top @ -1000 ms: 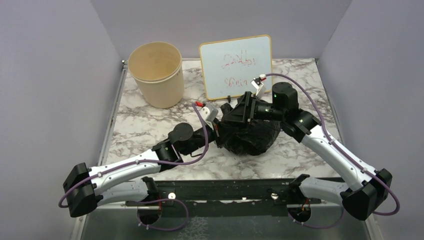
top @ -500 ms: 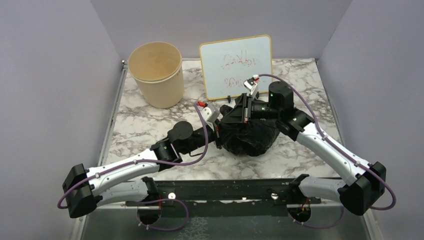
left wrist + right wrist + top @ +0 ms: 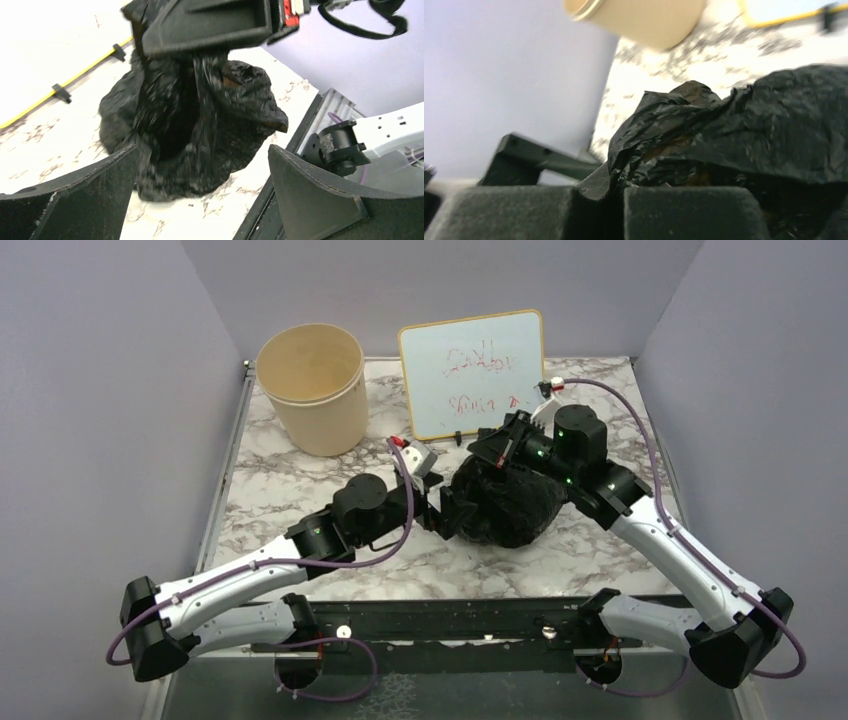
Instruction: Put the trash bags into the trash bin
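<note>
The crumpled black trash bag [image 3: 510, 508] hangs from my right gripper above the marble table in front of the whiteboard. My right gripper [image 3: 492, 453] comes down on the bag's top from the right and is shut on a fold of its film, which the right wrist view shows pinched between the two pads [image 3: 616, 200]. My left gripper [image 3: 447, 510] is open at the bag's left side. In the left wrist view its fingers [image 3: 75, 200] stand wide, with the trash bag [image 3: 200, 125] just ahead and nothing gripped. The cream trash bin [image 3: 318, 415] stands upright at the back left, apart from both grippers.
A whiteboard [image 3: 472, 375] with red writing stands upright right behind the bag. A black rail [image 3: 450, 618] runs along the table's near edge between the arm bases. Purple walls close in the left, back and right sides.
The left gripper has opened and let go of the bag, drawing back a little to the left. The right gripper has closed on the bag's top and shifted back toward the whiteboard.
</note>
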Tool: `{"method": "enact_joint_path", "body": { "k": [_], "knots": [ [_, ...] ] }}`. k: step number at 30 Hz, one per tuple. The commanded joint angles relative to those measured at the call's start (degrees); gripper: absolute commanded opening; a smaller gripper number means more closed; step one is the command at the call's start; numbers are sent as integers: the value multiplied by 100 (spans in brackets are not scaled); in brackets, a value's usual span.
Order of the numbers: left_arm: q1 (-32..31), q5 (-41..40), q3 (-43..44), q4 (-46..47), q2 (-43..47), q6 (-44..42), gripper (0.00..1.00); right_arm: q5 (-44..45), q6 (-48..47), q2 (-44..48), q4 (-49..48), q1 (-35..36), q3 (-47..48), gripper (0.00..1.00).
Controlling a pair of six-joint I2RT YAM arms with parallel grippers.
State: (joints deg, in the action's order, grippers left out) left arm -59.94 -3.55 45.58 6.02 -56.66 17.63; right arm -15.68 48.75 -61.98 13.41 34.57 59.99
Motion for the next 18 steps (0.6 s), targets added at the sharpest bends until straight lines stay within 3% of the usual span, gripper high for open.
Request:
{"method": "enact_joint_path", "body": {
  "k": [1,2,7,10,14,16,18],
  "knots": [
    [234,-653,623,-1227,313,-226,99,2213,-868,92,600,34,452,1],
    [490,-680,800,-1519,297,-163,99,2530,-1052,153,620,33,554,1],
    [2186,685,1360,-2103,224,48,99,3626,-2023,515,322,33,1064,1],
    [2810,589,1736,-2476,-13,200,99,3941,-2777,444,355,38,1593,1],
    [3609,640,2179,-2823,-328,648,99,4316,-3008,300,982,33,2052,1],
    [3919,499,2281,-2864,-346,831,99,4125,-2749,475,1143,33,1777,1],
    [4176,102,2387,-2953,-365,984,99,3873,-2518,824,661,35,1015,1]
  ]
}}
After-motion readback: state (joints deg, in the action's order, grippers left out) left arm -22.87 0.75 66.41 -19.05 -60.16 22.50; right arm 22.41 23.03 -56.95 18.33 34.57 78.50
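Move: Beyond and to the left of the open left hand stands the trash bin, about 31 cm ahead, 26 cm left and 16 cm lower; the black trash bag is roughly 7 cm ahead, 10 cm right and 11 cm below that hand. The right hand already grips the bag's edge, its bulk about 5 cm right and 13 cm below; from there the bin is some 25 cm ahead, 31 cm left and 18 cm below, the whiteboard about 26 cm straight ahead, 18 cm lower. Swinging away from the bag, the left hand goes left and forward towards the bin, about 22 cm in all and rising a little, fingers staying open, wrist turning counter-clockwise. The right hand keeps its pinch on the bag's edge and carries it right, first slightly forward, then steeply up, some 15 cm higher, as its wrist swings clockwise and tilts. ##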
